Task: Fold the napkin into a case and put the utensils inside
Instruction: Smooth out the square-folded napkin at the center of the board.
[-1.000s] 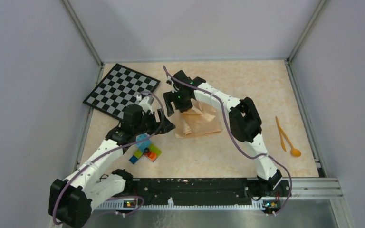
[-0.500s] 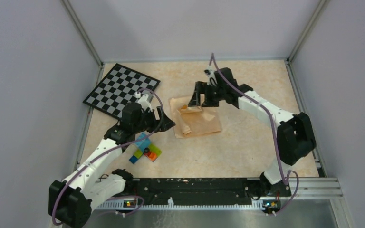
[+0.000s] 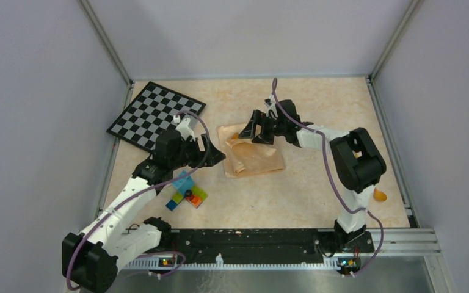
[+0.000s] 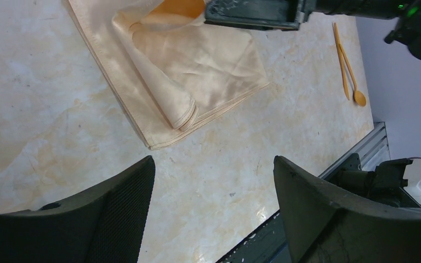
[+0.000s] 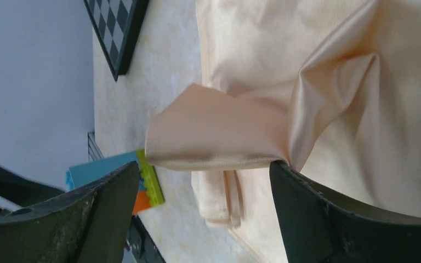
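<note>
The peach-orange napkin (image 3: 253, 159) lies folded in layers mid-table, a rolled edge along its left side. At its back edge a loose flap (image 5: 219, 137) stands up in a hump. My right gripper (image 3: 255, 130) hangs low over that edge, open, and the flap rests against one finger (image 5: 307, 197) without being pinched. My left gripper (image 3: 215, 156) is open and holds nothing, just left of the napkin over bare table (image 4: 214, 181). The utensils (image 4: 346, 66) lie side by side far right. In the top view only the spoon bowl (image 3: 378, 195) shows past the right arm.
A black-and-white checkerboard (image 3: 156, 115) lies at the back left. A cluster of coloured toy bricks (image 3: 186, 192) sits under the left forearm, near the front. Metal rails and walls bound the table, with the black base rail (image 3: 250, 241) along the near edge.
My right gripper moved from the napkin's back-left corner to the right along the back edge and opened wider, and its elbow swung out to the right. The flap now stands loose. The left arm barely moved.
</note>
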Robot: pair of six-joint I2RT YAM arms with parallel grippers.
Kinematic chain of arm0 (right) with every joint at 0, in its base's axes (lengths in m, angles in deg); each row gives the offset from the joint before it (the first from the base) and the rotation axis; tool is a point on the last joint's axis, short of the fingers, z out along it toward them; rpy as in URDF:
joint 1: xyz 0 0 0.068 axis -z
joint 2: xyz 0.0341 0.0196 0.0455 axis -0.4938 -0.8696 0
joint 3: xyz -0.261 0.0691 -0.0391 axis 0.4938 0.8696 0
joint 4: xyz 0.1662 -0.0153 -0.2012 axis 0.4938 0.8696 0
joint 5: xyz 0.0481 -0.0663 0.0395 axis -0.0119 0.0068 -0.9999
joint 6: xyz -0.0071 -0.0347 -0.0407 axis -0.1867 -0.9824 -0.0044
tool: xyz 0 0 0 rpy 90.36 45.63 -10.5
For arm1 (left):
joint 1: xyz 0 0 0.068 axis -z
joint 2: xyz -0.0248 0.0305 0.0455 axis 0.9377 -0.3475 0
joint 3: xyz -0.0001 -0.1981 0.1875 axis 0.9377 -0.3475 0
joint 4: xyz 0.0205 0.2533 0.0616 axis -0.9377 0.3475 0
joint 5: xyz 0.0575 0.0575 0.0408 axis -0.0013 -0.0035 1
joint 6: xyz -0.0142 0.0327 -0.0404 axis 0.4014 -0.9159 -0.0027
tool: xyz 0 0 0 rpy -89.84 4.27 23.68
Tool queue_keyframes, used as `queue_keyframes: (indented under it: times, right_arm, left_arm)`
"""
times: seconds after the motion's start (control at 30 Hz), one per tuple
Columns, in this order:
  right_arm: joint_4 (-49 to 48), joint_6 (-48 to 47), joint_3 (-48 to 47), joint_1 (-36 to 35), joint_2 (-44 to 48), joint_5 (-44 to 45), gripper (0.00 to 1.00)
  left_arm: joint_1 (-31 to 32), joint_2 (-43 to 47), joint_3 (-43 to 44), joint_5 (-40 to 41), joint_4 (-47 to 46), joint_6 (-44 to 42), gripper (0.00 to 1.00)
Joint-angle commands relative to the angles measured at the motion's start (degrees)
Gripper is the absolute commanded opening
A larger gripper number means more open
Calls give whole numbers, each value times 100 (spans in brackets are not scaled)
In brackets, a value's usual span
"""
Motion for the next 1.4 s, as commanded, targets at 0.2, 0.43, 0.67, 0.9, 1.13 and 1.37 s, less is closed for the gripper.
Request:
queue_keyframes:
  times: [0.2,0.43,0.67,0.9,1.13,1.37]
  right_arm:
    - [-1531,996,-2655,-413,-1887,52,87]
    - [233,-312,-2294,-347,-775,679,88]
    - [941,-791,-939,254,236,386,86]
    - [819,-759,157,767,703,97,66]
    - [571,-673,1059,791,1014,-188,40]
    - [293,-581,1821,791,1356,-365,24]
  left_arm:
    - [-26,86,276,-82,-16,6,84]
    - [-24,53,188,-293,-149,-54,87]
    - [176,-979,231,-1281,-1299,160,85]
    - [785,-2797,1340,-1183,-1655,-91,64]
    - [1005,-4590,2726,-997,-1051,-667,46]
    - [1018,-5546,3422,-725,-157,-1273,38]
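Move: The middle of the napkin is about 8 cm ahead, 12 cm right and 15 cm below the left gripper; from the right gripper it is about 3 cm back, not off to either side, and 7 cm down. The raised flap stands some 5 cm left of the right gripper, 4 cm below. From the left gripper, the rolled fold is 5 cm ahead and 8 cm right, the toy blocks 5 cm back and 10 cm left. Sweep the open right gripper forward-left about 12 cm past the raised flap, then swing it up and back right, and on down and back over the napkin's right near part, closing mostly. Once it is drawing off, bring the left gripper right some 14 cm, forward 8 and down 9 over the napkin's middle, turning 20 degrees clockwise and half closing. ##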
